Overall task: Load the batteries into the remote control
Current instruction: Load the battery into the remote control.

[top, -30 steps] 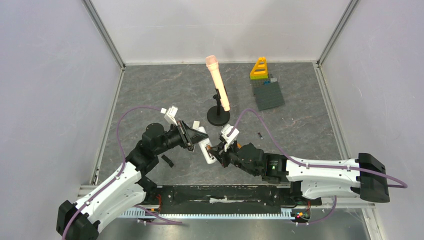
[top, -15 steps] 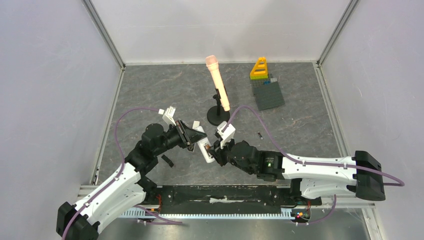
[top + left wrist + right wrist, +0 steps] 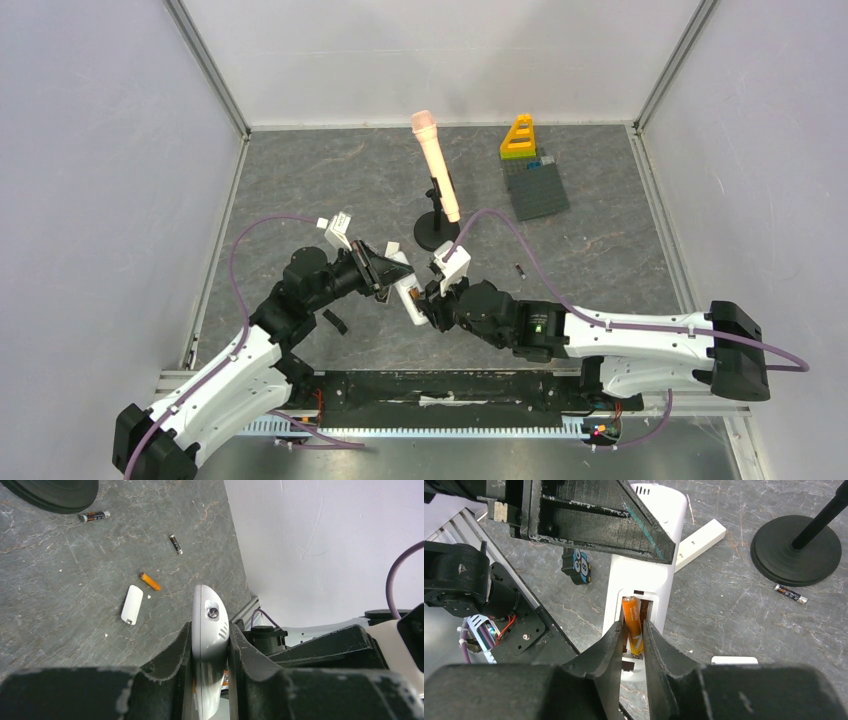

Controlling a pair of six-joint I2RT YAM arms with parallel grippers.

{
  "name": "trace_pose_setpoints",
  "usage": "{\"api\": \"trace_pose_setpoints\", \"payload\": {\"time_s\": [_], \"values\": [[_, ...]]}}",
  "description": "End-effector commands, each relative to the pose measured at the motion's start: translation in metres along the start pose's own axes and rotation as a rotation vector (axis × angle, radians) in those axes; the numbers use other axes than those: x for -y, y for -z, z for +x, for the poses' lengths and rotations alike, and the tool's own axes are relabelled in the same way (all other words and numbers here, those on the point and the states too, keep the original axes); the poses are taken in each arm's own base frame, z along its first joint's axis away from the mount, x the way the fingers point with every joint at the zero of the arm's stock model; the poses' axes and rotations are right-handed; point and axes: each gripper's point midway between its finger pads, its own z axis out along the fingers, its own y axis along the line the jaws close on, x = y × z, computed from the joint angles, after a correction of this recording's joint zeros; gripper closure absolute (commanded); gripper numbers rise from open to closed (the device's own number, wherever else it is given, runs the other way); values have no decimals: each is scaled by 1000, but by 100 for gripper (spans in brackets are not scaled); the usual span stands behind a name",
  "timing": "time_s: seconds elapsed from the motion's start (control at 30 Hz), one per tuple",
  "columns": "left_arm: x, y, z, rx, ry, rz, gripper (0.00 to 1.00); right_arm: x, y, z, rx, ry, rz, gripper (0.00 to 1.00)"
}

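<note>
My left gripper [image 3: 392, 272] is shut on the white remote control [image 3: 408, 292] and holds it above the table. In the left wrist view the remote [image 3: 210, 622] is pinched edge-on between both fingers. Its battery bay faces my right gripper [image 3: 430, 304]. An orange battery [image 3: 634, 625] lies in the bay of the remote [image 3: 664, 580]. My right gripper [image 3: 633, 626] straddles that battery with its jaws slightly open, a thin gap on the left side. On the table lie another orange battery [image 3: 149, 581] and two dark batteries [image 3: 175, 544] [image 3: 94, 516].
A pink microphone [image 3: 436, 180] leans on a black round stand [image 3: 437, 236] just behind the grippers. A grey brick plate [image 3: 538, 190] and a yellow block [image 3: 518, 137] sit at the back right. White cover pieces [image 3: 700, 541] [image 3: 131, 604] and a flat black strip [image 3: 334, 321] lie on the table.
My right arm has shifted left, closer against the remote, and its jaws have parted a little. The left arm and the remote have stayed put.
</note>
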Motion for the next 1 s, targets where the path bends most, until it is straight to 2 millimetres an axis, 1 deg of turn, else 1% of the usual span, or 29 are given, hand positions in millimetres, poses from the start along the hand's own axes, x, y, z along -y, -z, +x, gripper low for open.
{"api": "trace_pose_setpoints", "payload": {"time_s": [0.0,0.07,0.2,0.3,0.37,0.53,0.73,0.83,0.9,0.93,0.97], "values": [[27,2,-13,37,7,93,98,2,2,-19,38,-24,39,76],[26,2,-12,36,8,90,98,7,1,-19,29,-22,71,78],[26,1,-12,34,7,89,98,7,-1,-15,11,-20,78,79],[26,1,-12,31,6,88,98,5,-1,-15,12,-26,68,78],[25,0,-12,30,7,87,98,4,1,-17,17,-29,65,74],[22,-1,-10,27,8,79,98,3,8,-30,54,-54,53,64],[19,-2,-10,28,7,69,98,-2,18,-44,88,-96,16,57],[18,-3,-10,29,4,64,98,-7,25,-54,104,-131,-11,49],[18,-2,-11,33,2,63,98,-5,31,-60,116,-176,-4,43],[18,-2,-12,36,-1,62,98,-1,34,-62,121,-216,17,38],[18,-2,-12,38,-5,63,98,2,38,-64,127,-273,31,31]]}}
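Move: The orange battery sits right at the right hand's fingertips, about 1 cm below, slanted over the remote control's open bay. The white remote on the table lies some 4 cm ahead and 8 cm left. The battery cover is roughly 9 cm right and 3 cm back, the loose battery 14 cm right and 1 cm back, all three about 17 cm below. From the left hand, the battery being loaded is about 5 cm back, 1 cm right, level. Right fingers open around the battery, then lift about 3 cm and slightly right; left keeps gripping the remote. ##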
